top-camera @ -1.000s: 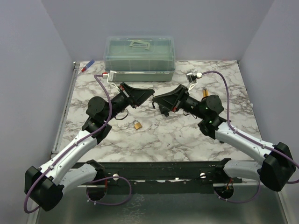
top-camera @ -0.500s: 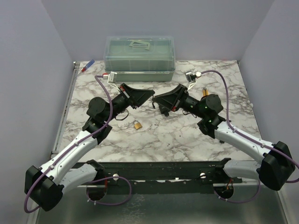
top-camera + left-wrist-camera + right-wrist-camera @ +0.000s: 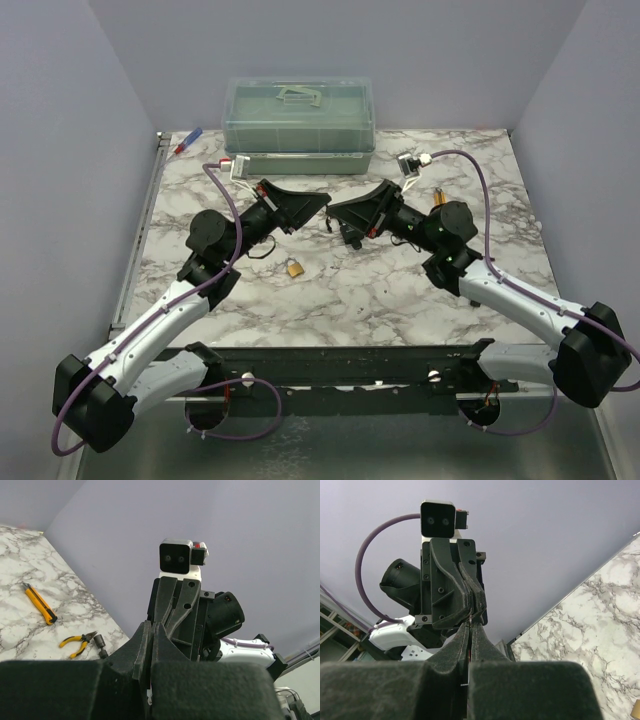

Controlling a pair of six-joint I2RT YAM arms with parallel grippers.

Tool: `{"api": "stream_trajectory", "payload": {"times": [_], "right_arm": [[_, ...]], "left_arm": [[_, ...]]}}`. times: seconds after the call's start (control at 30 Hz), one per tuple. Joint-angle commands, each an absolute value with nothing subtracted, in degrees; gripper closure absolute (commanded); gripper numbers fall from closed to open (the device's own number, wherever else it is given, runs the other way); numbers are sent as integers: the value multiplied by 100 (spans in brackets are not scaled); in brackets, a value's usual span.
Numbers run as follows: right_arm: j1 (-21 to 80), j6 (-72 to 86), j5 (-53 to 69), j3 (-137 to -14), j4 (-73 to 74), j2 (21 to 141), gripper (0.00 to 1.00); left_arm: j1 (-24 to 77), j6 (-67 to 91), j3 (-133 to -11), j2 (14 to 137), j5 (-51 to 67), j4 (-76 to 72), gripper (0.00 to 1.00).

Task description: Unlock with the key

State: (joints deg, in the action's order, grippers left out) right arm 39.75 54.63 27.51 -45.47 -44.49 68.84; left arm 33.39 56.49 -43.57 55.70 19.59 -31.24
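Observation:
My two grippers hang tip to tip above the middle of the marble table (image 3: 400, 300). The left gripper (image 3: 325, 203) (image 3: 152, 626) is shut. Facing it, the right gripper (image 3: 335, 212) (image 3: 471, 624) is shut too. A thin metal sliver (image 3: 471, 617) shows right where the tips meet, pinched in the right jaws; I take it for the key's blade, its black head hidden. A small brass padlock (image 3: 294, 268) lies on the table below the tips. A black piece (image 3: 350, 237) that may be the black padlock sits under the right gripper.
A clear lidded box (image 3: 298, 125) stands at the back, a blue and red pen (image 3: 187, 142) at its left. A yellow utility knife (image 3: 40, 604), yellow-handled pliers (image 3: 76, 642) and a dark socket bit (image 3: 100, 644) lie on the right part of the table.
The right jaws opened a little and closed again at the left gripper's tip. Both arms have stayed almost in place.

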Motion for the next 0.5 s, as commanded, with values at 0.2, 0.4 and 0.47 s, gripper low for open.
{"api": "stream_trajectory", "payload": {"times": [0.2, 0.4, 0.47], "right_arm": [[3981, 5462, 2847, -4548, -4694, 6884, 100], [3981, 5256, 2802, -4544, -4274, 6806, 100], [3981, 5183, 2829, -4559, -4117, 6760, 100]], "left_arm": [[3321, 5520, -4141, 5449, 1663, -3262, 100], [3327, 5404, -4059, 5288, 1772, -3162, 62], [3321, 5322, -4089, 5247, 1845, -2978, 55]]}}
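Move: The key sits in the small gap between my two sets of fingertips, both already shut on it: about 1 cm ahead and 1 cm to the right of my left hand's grip, and about 1 cm to the left of my right hand's, level with both. Well below my left hand, some 37 cm down, the brass padlock lies roughly 12 cm ahead and 8 cm left, the black padlock about 23 cm ahead and 7 cm right. I keep my right fingers shut on the key and hold that hand nearly still. Late on, my left fingers open to nearly half their range and release the key. While they part, my left hand eases down and a little left, about 1 cm in all, with the spread fingers still around the key's ring end. ##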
